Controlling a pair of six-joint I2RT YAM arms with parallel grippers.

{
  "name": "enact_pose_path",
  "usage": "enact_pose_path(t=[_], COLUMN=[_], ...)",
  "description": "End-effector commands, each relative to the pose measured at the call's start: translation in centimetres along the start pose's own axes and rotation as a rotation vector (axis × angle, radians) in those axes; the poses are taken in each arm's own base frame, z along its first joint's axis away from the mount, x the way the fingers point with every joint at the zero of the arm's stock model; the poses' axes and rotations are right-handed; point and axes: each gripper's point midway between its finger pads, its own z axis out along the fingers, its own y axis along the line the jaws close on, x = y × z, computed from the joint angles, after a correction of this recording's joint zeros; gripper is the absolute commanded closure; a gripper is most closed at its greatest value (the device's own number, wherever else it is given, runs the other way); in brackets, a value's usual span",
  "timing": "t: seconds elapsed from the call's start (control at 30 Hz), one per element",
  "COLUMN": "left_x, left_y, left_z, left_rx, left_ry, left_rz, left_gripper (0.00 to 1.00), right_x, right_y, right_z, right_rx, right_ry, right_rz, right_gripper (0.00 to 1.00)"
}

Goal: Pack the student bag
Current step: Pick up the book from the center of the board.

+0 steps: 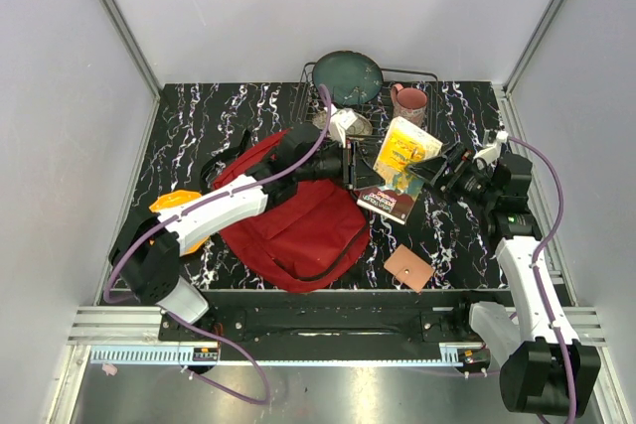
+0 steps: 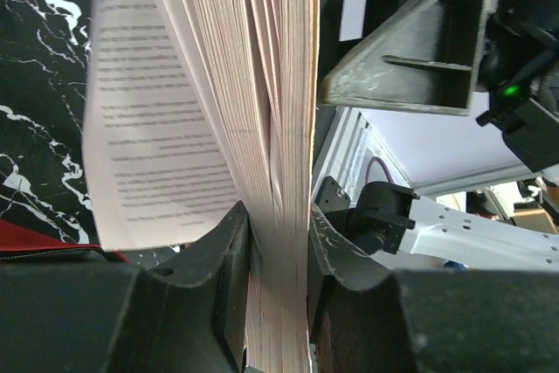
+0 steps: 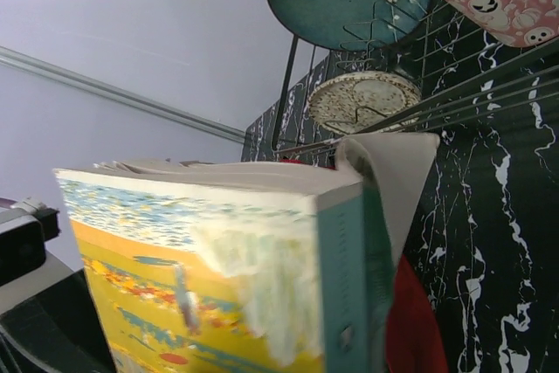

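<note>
The student bag (image 1: 293,225), a red backpack with black straps, lies flat on the marble table left of centre. My left gripper (image 1: 351,162) reaches over it and is shut on a yellow-covered book (image 1: 405,146), held upright off the table. In the left wrist view both fingers (image 2: 229,259) pinch the block of pages (image 2: 279,111), and loose pages fan out to the left. My right gripper (image 1: 435,169) stands open right next to the book's right side. The yellow cover (image 3: 175,303) fills the lower left of the right wrist view, and that gripper's own fingers do not show there.
The lower part of the held book's cover is dark red. A brown flat pouch (image 1: 408,267) sits near the front edge. At the back, a wire rack (image 1: 370,69) holds a teal plate (image 1: 347,77) and a small plate (image 1: 350,124); a pink mug (image 1: 409,102) stands beside them.
</note>
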Motion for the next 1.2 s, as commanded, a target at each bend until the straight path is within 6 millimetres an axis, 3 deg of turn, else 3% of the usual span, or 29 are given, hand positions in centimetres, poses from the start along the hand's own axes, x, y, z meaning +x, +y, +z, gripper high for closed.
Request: enact_pose_path(t=[0.0, 0.13, 0.23, 0.37, 0.5, 0.63, 0.67, 0.7, 0.77, 0.8, 0.87, 0.9, 0.97, 1.07, 1.17], left_x=[-5.7, -5.6, -5.3, -4.8, -4.8, -4.7, -4.3, -4.5, -3.9, -4.6, -4.3, -5.4, -5.3, -6.8, -8.3], left_y=[-7.6, -7.7, -7.7, -7.7, -8.1, -7.4, -6.8, -6.3, -4.6, -3.8, -1.8, -1.4, -0.5, -0.5, -1.5], left_z=[-3.0, -3.1, -2.9, -2.3, -2.0, -1.9, -1.8, -1.8, -1.9, -2.2, -2.9, -4.0, -5.0, -7.3, -8.6], left_rx=[0.225, 0.239, 0.260, 0.291, 0.327, 0.291, 0.262, 0.227, 0.134, 0.067, -0.055, -0.113, -0.182, -0.247, -0.233], left_ry=[-0.179, -0.179, -0.163, -0.136, -0.134, -0.133, -0.116, -0.130, -0.107, -0.145, -0.152, -0.212, -0.231, -0.313, -0.374], left_rz=[0.156, 0.151, 0.142, 0.119, 0.104, 0.104, 0.093, 0.108, 0.089, 0.114, 0.096, 0.121, 0.122, 0.152, 0.179], left_gripper=[1.00, 1.00, 1.00, 1.00, 1.00, 1.00, 1.00, 1.00, 0.84, 0.52, 0.22, 0.01, 0.01, 0.01, 0.01], right_x=[-0.6, -0.4, -0.9, -0.1, -0.3, -0.4, -0.5, -0.4, -0.7, -0.6, -0.5, -0.5, -0.1, 0.4, 1.0], right_y=[0.7, 1.2, 3.4, 5.6, 5.6, 6.3, 6.4, 6.6, 6.4, 6.5, 6.3, 6.4, 7.0, 8.1, 9.3], right_z=[-0.2, -0.1, -0.3, -0.6, -0.5, -0.8, -0.9, -1.1, -1.2, -1.3, -1.4, -1.4, -1.6, -2.0, -2.5], right_rx=[-0.013, -0.044, -0.144, -0.282, -0.279, -0.302, -0.301, -0.301, -0.280, -0.279, -0.266, -0.269, -0.303, -0.376, -0.459], right_ry=[-0.011, 0.010, 0.003, 0.072, 0.059, 0.050, 0.040, 0.031, 0.011, 0.008, 0.012, 0.013, 0.040, 0.086, 0.145], right_rz=[-0.082, -0.094, -0.147, -0.118, -0.119, -0.125, -0.122, -0.125, -0.121, -0.127, -0.128, -0.131, -0.139, -0.139, -0.140], right_gripper=[0.00, 0.00, 0.00, 0.00, 0.02, 0.41, 0.61, 0.72, 0.91, 0.95, 1.00, 1.00, 1.00, 1.00, 1.00])
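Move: The left hand holds the book up by its page edge, the book's middle about 6 cm to its right and level. From the open right hand that middle lies some 5 cm left, 1 cm ahead and roughly level. From the right hand, the pink wallet is about 14 cm back, 1 cm right and 22 cm below, and the mug some 20 cm ahead, 2 cm right and 15 cm below. Right hand rises about 5 cm and closes on the book; left lets go and withdraws 5 cm left, rising. ##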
